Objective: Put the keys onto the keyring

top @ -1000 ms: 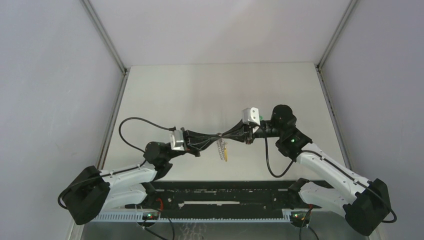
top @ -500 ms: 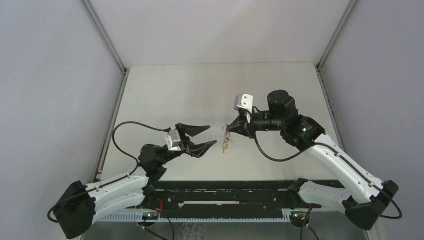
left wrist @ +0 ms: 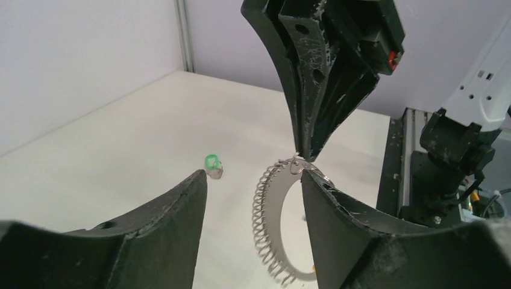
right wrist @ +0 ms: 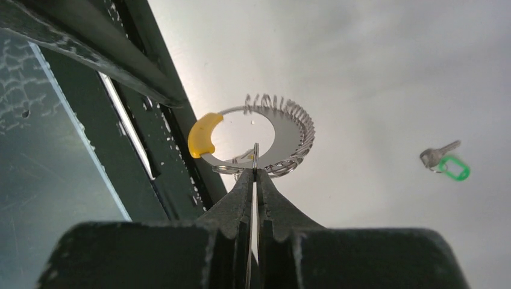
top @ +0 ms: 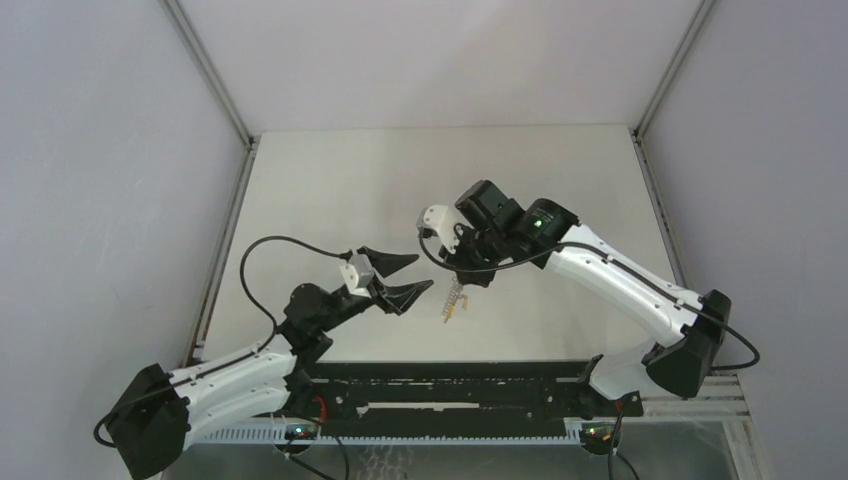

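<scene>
My right gripper is shut on the top of the keyring, a thin grey ring with a beaded rim that hangs above the table. In the right wrist view the gripper pinches the keyring, and the yellow key hangs on the ring. The green key lies alone on the table. My left gripper stands open just left of the ring. In its own view the gripper has the keyring between its spread fingers, apart from them, with the green key beyond.
A black rail runs along the table's near edge, between the arm bases. Grey walls close in the table on the left, right and back. The right arm's base shows at the right of the left wrist view.
My left gripper has opened, let go of the keyring and drawn back to the left. The right arm has moved down, with the ring hanging from its shut jaws.
</scene>
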`<state>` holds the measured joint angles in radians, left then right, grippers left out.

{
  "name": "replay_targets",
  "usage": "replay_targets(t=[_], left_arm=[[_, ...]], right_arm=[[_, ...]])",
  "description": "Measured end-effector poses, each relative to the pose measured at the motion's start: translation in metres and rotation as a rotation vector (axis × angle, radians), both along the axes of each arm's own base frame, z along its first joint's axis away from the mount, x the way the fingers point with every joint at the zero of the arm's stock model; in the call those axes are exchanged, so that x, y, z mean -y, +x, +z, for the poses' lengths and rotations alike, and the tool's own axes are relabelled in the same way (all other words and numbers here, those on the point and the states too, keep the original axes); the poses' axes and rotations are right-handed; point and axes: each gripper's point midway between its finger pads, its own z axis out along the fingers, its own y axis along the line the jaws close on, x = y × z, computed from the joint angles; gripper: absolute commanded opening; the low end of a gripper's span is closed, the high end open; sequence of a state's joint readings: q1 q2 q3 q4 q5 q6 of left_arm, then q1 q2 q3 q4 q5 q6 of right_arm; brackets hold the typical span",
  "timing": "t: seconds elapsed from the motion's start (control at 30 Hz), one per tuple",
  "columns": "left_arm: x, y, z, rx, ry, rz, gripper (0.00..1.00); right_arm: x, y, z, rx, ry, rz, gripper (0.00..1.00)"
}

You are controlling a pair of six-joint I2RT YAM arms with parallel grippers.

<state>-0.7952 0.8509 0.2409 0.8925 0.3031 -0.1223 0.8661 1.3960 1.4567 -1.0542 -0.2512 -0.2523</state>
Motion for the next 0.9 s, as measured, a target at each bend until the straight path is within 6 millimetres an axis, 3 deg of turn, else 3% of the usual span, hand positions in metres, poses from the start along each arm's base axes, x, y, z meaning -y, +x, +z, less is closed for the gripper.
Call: replay_targets(t=[0.17, 0.4, 0.9], left_arm=[[0.008, -0.002, -0.020, -0.031, 0.061, -0.042, 0.58], [0.025, -0.019, -0.040, -0.046, 0.109, -0.193, 0.54], [0.046, -0.029, -0.016, 0.005, 0.064, -0.338, 0.38]], right_arm=[[0.005, -0.007, -0.009, -0.033, -0.087, 0.022, 0.00], [0.003, -0.008, -0.001, -0.027, -0.112, 0.064, 0.00], [-0.006, -0.023, -0.001, 0.005, -0.110, 0.215, 0.00]])
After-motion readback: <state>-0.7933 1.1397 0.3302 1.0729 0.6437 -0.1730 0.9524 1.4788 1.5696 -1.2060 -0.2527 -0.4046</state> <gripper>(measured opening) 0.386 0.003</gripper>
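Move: The small metal ring pinched in the right fingertips lies about 7 cm to the right of the open left hand, 1 cm back and 2 cm lower. The coil-edged loop hangs from it, its middle some 6 cm below the right hand and 1 cm to that hand's left. The green-tagged keys lie on the table, about 30 cm ahead, 14 cm to the right and 22 cm below the right hand. The small metal ring is kept pinched in the shut right fingers, which ease back about 2 cm and turn slightly counter-clockwise, while the left hand comes for it from the left: some 5 cm right and 3 cm back, dipping about 4 cm and rising again by over 2. The left wrist swings roughly 20 degrees clockwise and the fingers narrow to about half open, straddling the ring. ##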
